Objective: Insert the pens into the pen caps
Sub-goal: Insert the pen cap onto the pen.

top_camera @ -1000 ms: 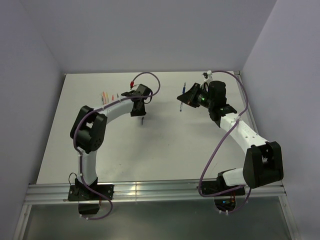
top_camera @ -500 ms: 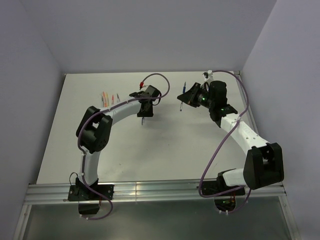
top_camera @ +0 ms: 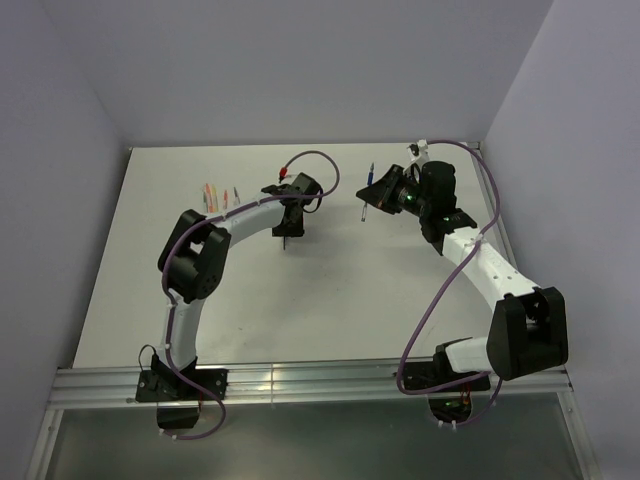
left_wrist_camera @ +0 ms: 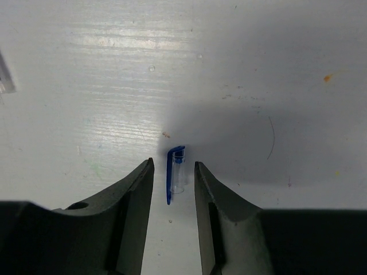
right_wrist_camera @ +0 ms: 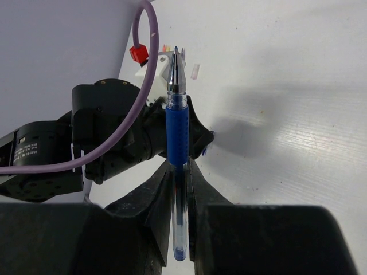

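Note:
A blue pen cap [left_wrist_camera: 176, 172] with a clear tube lies flat on the white table. My left gripper [left_wrist_camera: 174, 163] is open and low over the table, one finger on each side of the cap's near end, neither touching it. From above, the cap [top_camera: 285, 240] shows as a small dark mark just below the left gripper [top_camera: 289, 224]. My right gripper [right_wrist_camera: 180, 166] is shut on a blue pen [right_wrist_camera: 176, 126], held above the table with its metal tip pointing away from the wrist. In the top view, that pen [top_camera: 364, 210] sticks out of the right gripper [top_camera: 376, 192].
Several more pens and caps in orange, red and pink [top_camera: 216, 192] lie at the back left of the table [top_camera: 330, 300]. A clear piece [left_wrist_camera: 4, 80] lies at the left edge of the left wrist view. Grey walls close in the table's back and sides.
The left arm has swung a little to the right and its wrist now sits over the blue cap. The right arm with the pen has barely moved.

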Tool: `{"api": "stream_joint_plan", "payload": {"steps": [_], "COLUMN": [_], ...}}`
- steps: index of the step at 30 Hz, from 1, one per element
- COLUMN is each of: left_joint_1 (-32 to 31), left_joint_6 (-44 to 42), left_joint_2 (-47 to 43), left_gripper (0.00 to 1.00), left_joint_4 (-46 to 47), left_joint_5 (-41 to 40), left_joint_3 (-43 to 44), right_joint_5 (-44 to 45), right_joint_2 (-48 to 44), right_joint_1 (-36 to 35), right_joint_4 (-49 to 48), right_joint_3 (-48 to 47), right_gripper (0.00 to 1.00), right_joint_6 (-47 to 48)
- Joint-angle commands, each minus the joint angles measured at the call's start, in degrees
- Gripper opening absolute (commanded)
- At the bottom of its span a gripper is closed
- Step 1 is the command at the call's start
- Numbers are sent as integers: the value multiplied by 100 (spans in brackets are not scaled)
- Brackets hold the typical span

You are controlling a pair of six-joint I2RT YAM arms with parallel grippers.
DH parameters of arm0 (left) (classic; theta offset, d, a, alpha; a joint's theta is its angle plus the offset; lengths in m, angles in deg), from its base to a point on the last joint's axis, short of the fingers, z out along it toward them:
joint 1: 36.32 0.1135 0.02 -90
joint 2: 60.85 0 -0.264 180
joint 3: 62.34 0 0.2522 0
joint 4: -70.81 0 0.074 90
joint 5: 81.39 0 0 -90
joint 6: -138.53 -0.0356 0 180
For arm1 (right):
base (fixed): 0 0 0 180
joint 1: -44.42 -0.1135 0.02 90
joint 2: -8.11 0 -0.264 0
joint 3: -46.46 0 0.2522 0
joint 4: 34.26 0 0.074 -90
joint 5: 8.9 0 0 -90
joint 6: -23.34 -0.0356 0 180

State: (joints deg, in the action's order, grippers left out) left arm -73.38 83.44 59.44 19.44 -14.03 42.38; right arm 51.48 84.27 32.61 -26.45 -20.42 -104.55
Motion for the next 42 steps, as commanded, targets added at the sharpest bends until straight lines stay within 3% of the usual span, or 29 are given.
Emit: {"api": "stream_joint_plan", "payload": {"steps": [1, 19, 26, 30, 39, 42], "left_joint_1": [6, 14, 14, 41, 304, 313], "left_joint_6": [-108, -187, -205, -143, 419, 551], "left_joint_2": [74, 320, 372, 302, -391, -532], "left_gripper": [40, 36, 20, 0, 0, 0], "left_joint_4": [-1, 51, 34, 130, 877, 1062], "left_joint_5": [-110, 74, 224, 425, 1314, 1506], "left_joint_3": [150, 177, 107, -60, -518, -614], "right_joint_5": [-52, -61, -78, -166, -535, -255], "right_joint_2": [-242, -198, -172, -119, 65, 101], "right_joint_1": [56, 65, 56, 65, -84, -426], "right_joint_4": [-248, -239, -248, -231, -450, -249], "right_joint_3": [21, 21, 21, -5, 39, 91], "right_gripper": [0, 0, 0, 0, 0, 0], "right_joint_6": [-8, 1, 1, 1, -184, 18]}}
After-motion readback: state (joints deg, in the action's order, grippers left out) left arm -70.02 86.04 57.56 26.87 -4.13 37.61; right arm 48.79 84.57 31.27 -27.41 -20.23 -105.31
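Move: The blue pen cap lies between and just below the left hand's open fingertips, about 1 cm ahead of the hand, level sideways, some 2 cm lower. From that same hand a small clear cap is about 10 cm ahead and 7 cm to the left, and the nearest of the loose pens some 10 cm ahead and 10 cm left, both about 3 cm lower. From the right hand, the blue cap is about 17 cm left, 3 cm ahead and 22 cm down. The blue cap gets pinched by the left hand, which sinks a little over 1 cm onto it, then shuts its fingers from its two sides. Still shut, the hand eases up by about half a centimetre and slightly right and forward, rolling some 10 degrees so its left side drops. The right hand keeps its grip on the pen and only near the end starts drifting left and back, about 1.5 cm. ##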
